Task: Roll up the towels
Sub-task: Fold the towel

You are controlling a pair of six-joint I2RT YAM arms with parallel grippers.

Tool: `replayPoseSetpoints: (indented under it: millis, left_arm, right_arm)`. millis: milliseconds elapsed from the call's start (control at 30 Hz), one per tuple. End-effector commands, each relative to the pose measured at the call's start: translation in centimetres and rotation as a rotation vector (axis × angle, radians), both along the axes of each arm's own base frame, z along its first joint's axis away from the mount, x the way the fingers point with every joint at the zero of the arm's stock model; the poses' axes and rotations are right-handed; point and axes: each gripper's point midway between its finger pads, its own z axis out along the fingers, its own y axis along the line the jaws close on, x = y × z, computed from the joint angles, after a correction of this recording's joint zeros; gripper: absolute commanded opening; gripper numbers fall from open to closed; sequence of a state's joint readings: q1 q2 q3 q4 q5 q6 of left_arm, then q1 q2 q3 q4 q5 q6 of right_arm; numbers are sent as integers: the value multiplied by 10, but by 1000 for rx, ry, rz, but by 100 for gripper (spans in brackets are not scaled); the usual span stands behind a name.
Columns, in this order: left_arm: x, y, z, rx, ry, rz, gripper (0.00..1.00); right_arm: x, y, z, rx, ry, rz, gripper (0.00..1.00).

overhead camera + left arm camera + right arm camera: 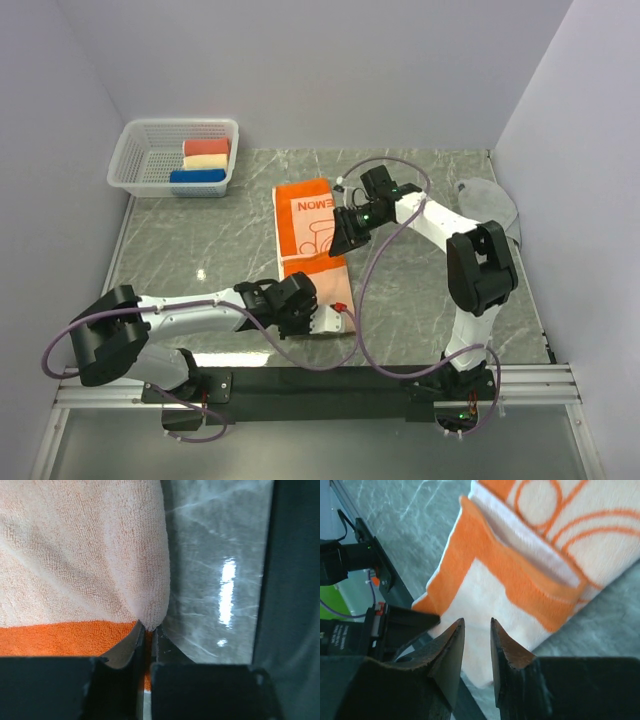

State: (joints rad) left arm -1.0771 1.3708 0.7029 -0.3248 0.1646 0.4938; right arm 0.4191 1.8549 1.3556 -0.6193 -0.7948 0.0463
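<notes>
The long orange towel lies lengthwise in the middle of the table, its lettered end at the far side. My left gripper sits at its near end. In the left wrist view the jaws are shut on a corner of the orange towel, with orange cloth pinched between them. My right gripper hovers at the towel's right edge. Its jaws stand open with nothing between them, above a folded-over part of the towel. The grey towel lies at the far right, partly behind the right arm.
A white basket at the back left holds a red, a cream and a blue roll. Walls close in on the left, the back and the right. The table's dark front rail runs below the towel's near end.
</notes>
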Motion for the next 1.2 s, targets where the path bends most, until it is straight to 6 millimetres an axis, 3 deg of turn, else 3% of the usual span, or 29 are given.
replayPoseSetpoints:
  millis: [0,233,333,367,433,600,767,800,933,1033,1167]
  left_arm:
    - [-14,-16,33,-92,98,-43,2]
    - [-14,-25,58,-155,193,-18,5]
    - [-15,-22,68,-178,273,-25,3]
    - [-5,-21,74,-193,296,0,1]
    - [0,-15,78,-197,359,27,1]
    - [51,-4,95,-271,417,131,1]
    - [83,0,99,-294,421,171,2]
    - [89,1,98,-296,421,179,3]
    - [115,5,88,-304,457,230,4]
    - [136,15,81,-322,492,285,6]
    - [155,21,67,-311,503,322,8]
  right_arm:
    - [2,8,-13,-40,-7,33,34]
    - [-23,6,-80,-157,54,94,32]
    - [-28,2,-88,-173,66,103,31]
    - [-30,2,-87,-172,73,107,30]
    - [-33,2,-80,-158,64,113,30]
    - [-29,3,-50,-134,16,141,31]
    - [2,0,-3,-127,-94,108,47]
    - [16,-3,13,-118,-139,84,51]
    - [42,-19,43,-111,-198,29,55]
    - [48,-29,57,-74,-180,-1,55]
    - [40,-34,64,-38,-164,-3,56]
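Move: The left hand, just above the table, already holds the towel's near edge close to its left corner. The towel's orange loose edge lies about 15 cm ahead and 3 cm right of it; the towel's far end is some 32 cm ahead and 1 cm right, its near right corner 11 cm to the right and 1 cm back. From the right hand, the orange loose edge lies roughly 4 cm back, 4 cm left and 9 cm below. Up first, by about 8 cm, then forward some 14 cm with a slight sink, the left hand carries the pinched near edge over the towel towards the orange loose edge, its wrist turning some 35 degrees on the way. The right hand dips to the towel by the loose edge's right end, holds low there briefly, then rises clear and forward, fingers opening wider. ##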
